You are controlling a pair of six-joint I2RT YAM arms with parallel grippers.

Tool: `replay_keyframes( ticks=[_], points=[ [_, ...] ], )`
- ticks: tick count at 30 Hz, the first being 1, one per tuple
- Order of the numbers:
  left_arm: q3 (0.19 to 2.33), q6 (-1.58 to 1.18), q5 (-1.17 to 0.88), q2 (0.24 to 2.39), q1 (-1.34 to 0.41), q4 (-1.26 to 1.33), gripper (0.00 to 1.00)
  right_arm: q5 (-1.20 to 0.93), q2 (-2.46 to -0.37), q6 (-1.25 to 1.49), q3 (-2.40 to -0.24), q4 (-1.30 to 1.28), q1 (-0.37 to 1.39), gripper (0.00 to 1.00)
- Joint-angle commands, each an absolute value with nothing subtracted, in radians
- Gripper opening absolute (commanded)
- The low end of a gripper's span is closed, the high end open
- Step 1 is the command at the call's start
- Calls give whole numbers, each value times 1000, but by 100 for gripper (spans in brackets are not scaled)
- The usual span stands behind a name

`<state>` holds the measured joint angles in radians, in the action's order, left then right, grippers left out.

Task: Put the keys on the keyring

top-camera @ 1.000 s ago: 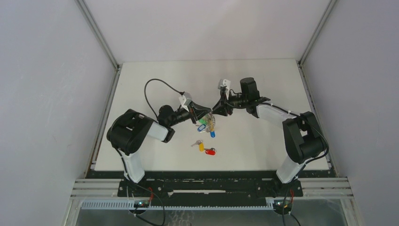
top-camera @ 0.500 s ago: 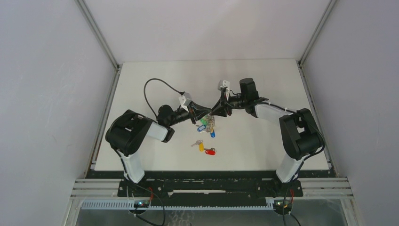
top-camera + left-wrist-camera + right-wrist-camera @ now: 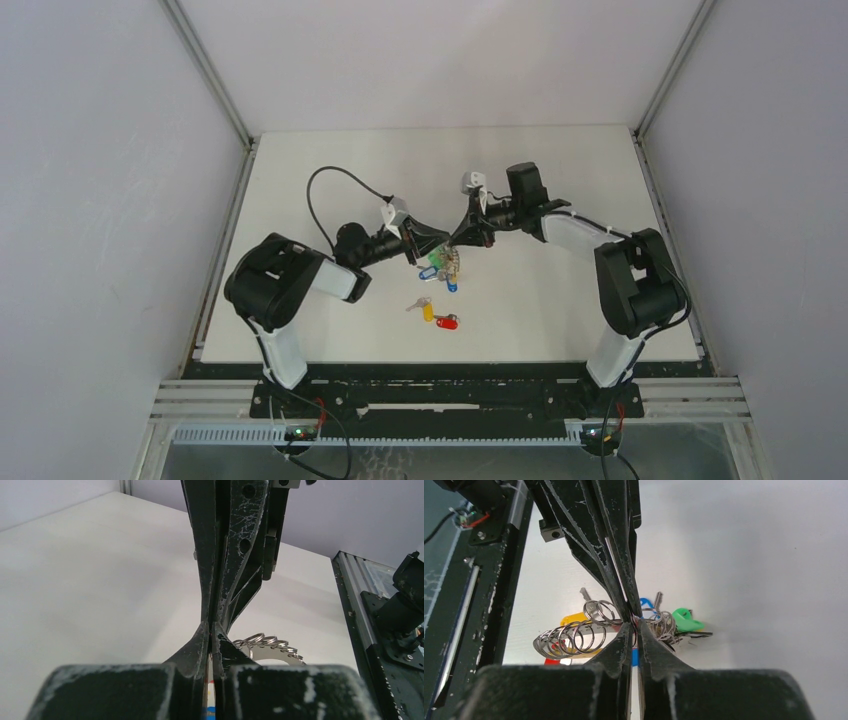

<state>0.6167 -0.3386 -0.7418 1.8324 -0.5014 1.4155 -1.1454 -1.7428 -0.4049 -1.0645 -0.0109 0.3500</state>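
The keyring [image 3: 447, 267], a silver ring with several small split rings, green and blue tags and a yellow band, hangs just above the middle of the table. My left gripper [image 3: 440, 246] comes in from the left and my right gripper [image 3: 456, 243] from the right; their tips meet on it. In the left wrist view the left gripper [image 3: 212, 630] is shut on the ring, with split rings [image 3: 267, 641] beside it. In the right wrist view the right gripper [image 3: 634, 626] is shut on the wire between the rings [image 3: 574, 637] and the green tag [image 3: 685, 620]. Two loose keys lie nearer me, one yellow-tagged [image 3: 427, 311] and one red-tagged [image 3: 447, 322].
A black cable [image 3: 318, 190] loops over the table behind the left arm. Grey walls close in the white table [image 3: 560, 310] on the left, right and far sides. A black metal rail [image 3: 450, 372] runs along the near edge by the arm bases.
The right gripper's jaws have closed on the keyring. The right arm's wrist has shifted slightly left. The left arm and the loose keys have stayed put.
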Motion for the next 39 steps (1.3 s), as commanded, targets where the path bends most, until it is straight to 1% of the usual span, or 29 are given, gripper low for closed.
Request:
replay_keyframes(
  ticks=[1,5,8,14,17,21,29,39],
  points=[
    [622,-330,-792,1798,-468,1488,8,-1034,-1685,-603,-1176,-303,347,0],
    [612,-316,-822,1806,-444,1488,19,-919,-1655,-693,-1268,-483,365,0],
    [616,-309,-850,1813,-442,1486,25,-785,-1671,-757,-1353,-650,400,0],
    [624,-295,-871,1822,-440,1486,29,-534,-1739,-849,-1535,-906,502,0],
    [618,-287,-858,1814,-432,1486,29,-438,-1768,-870,-1588,-961,538,0],
    [606,-293,-846,1798,-408,1487,29,-360,-1790,-891,-1624,-993,578,0],
    [630,-315,-888,1825,-427,1486,29,-310,-1815,-912,-1651,-1007,628,0],
    [668,-308,-877,1873,-477,1486,29,-354,-1809,-945,-1658,-989,638,0]
  ],
)
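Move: Both closed grippers meet at the keyring's upper edge. From the left hand the keyring's middle lies about 3 cm back and 3 cm lower; from the right hand it is likewise some 3 cm back, 3 cm below. Loose on the table, 12 cm beneath the right hand, are the yellow-tagged key, about 11 cm back and 5 cm left, and the red-tagged key, about 13 cm back and 1 cm left. Still pinching a ring, the right hand tips fingers 50 degrees down, easing 2 cm right; left fingers open. ##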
